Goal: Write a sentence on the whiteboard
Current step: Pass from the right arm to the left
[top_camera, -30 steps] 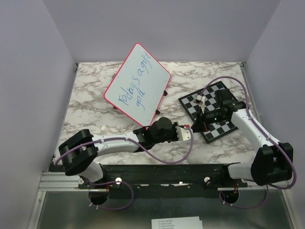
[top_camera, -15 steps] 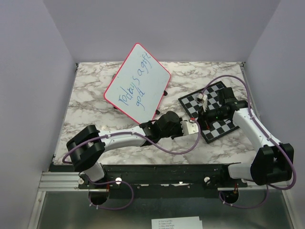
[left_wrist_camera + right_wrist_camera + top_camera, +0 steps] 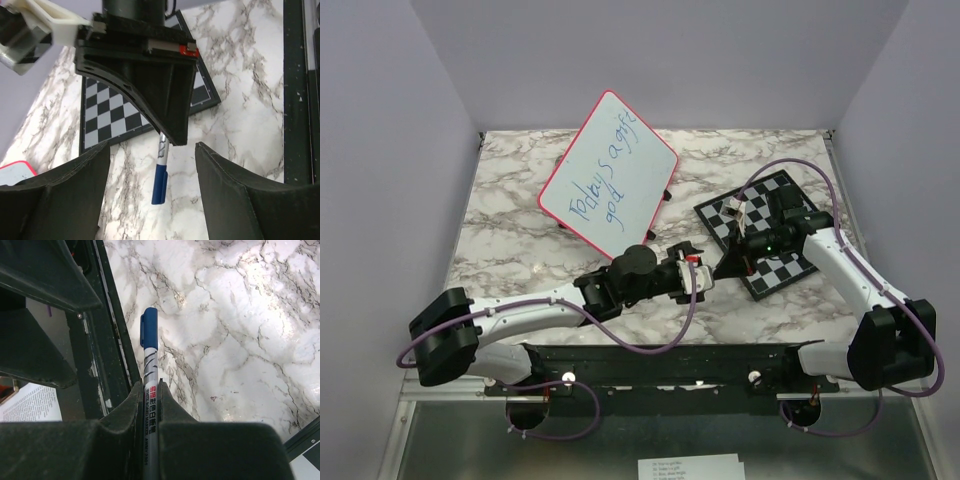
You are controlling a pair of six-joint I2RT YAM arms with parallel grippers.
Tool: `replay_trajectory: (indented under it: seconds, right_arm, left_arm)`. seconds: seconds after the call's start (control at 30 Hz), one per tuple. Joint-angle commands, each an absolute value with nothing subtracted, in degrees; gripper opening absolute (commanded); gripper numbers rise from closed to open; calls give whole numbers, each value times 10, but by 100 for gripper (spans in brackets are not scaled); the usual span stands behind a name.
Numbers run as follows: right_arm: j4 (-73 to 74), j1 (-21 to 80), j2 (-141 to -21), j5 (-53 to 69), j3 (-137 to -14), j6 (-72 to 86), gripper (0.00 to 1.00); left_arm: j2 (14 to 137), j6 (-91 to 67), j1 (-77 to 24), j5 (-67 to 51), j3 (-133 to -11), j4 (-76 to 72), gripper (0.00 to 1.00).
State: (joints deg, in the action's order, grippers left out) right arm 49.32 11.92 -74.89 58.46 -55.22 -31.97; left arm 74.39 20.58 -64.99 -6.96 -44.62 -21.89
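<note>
The whiteboard leans tilted at the back left, with the sentence in blue marker on it; its pink-rimmed corner shows in the left wrist view. My right gripper is shut on a whiteboard marker, whose blue cap points out over the marble. In the left wrist view that marker hangs from the right gripper. My left gripper is open just short of the capped end, its fingers apart. Both grippers meet at mid table.
A black-and-white chessboard lies at the right, under the right arm, and also shows as the chessboard behind the right gripper. The black base rail runs along the table's near edge. Purple cables loop from both arms.
My left gripper was shut at the marker's end and now stands open. The left arm has risen a little. The right gripper keeps its hold.
</note>
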Motion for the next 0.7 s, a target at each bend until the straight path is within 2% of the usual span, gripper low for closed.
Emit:
replay_trajectory:
  seconds: [0.0,0.17,0.27,0.53,0.63,0.67]
  right_arm:
    - [491,121,-751,608,-553,-326,2]
    - [492,120,-751,608,-554,-328,3]
    - [493,120,-753,610,-553,-329,3]
    - [495,120,-752,611,-555,-330,3]
    - [496,121,-754,611,-554,-330,3]
    - [496,121,-754,610,-554,-330,3]
  left_arm:
    - [759,235,-650,-95,-472,-157,74]
    - [780,268,-650,-78,-500,-86,71]
    - [794,275,-650,-55,-517,-71,65]
    - [848,299,-650,-24,-562,-48,58]
    - [861,307,-650,-22,-577,-27,51]
    - [863,308,-650,-23,-584,-15,44]
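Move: The marker held out by the right hand has its middle about 3 cm ahead of the left hand, 2 cm to its right and 6 cm below; from the right hand it lies some 2 cm left, level fore and aft, and 1 cm below. The chessboard's middle is roughly 14 cm ahead, 20 cm right and 21 cm below the left hand; the whiteboard's is about 28 cm ahead and 22 cm left of that hand, 20 cm below. The left hand heads down onto the exposed part of the marker, sinking about 5 cm and, in the latter half, easing some 2 cm forward and 1 cm right, while its fingertips tip down about 15 degrees. Its wide fingers close partway around the marker without shutting. The right hand stays still and keeps its pinch on the marker's other end. ##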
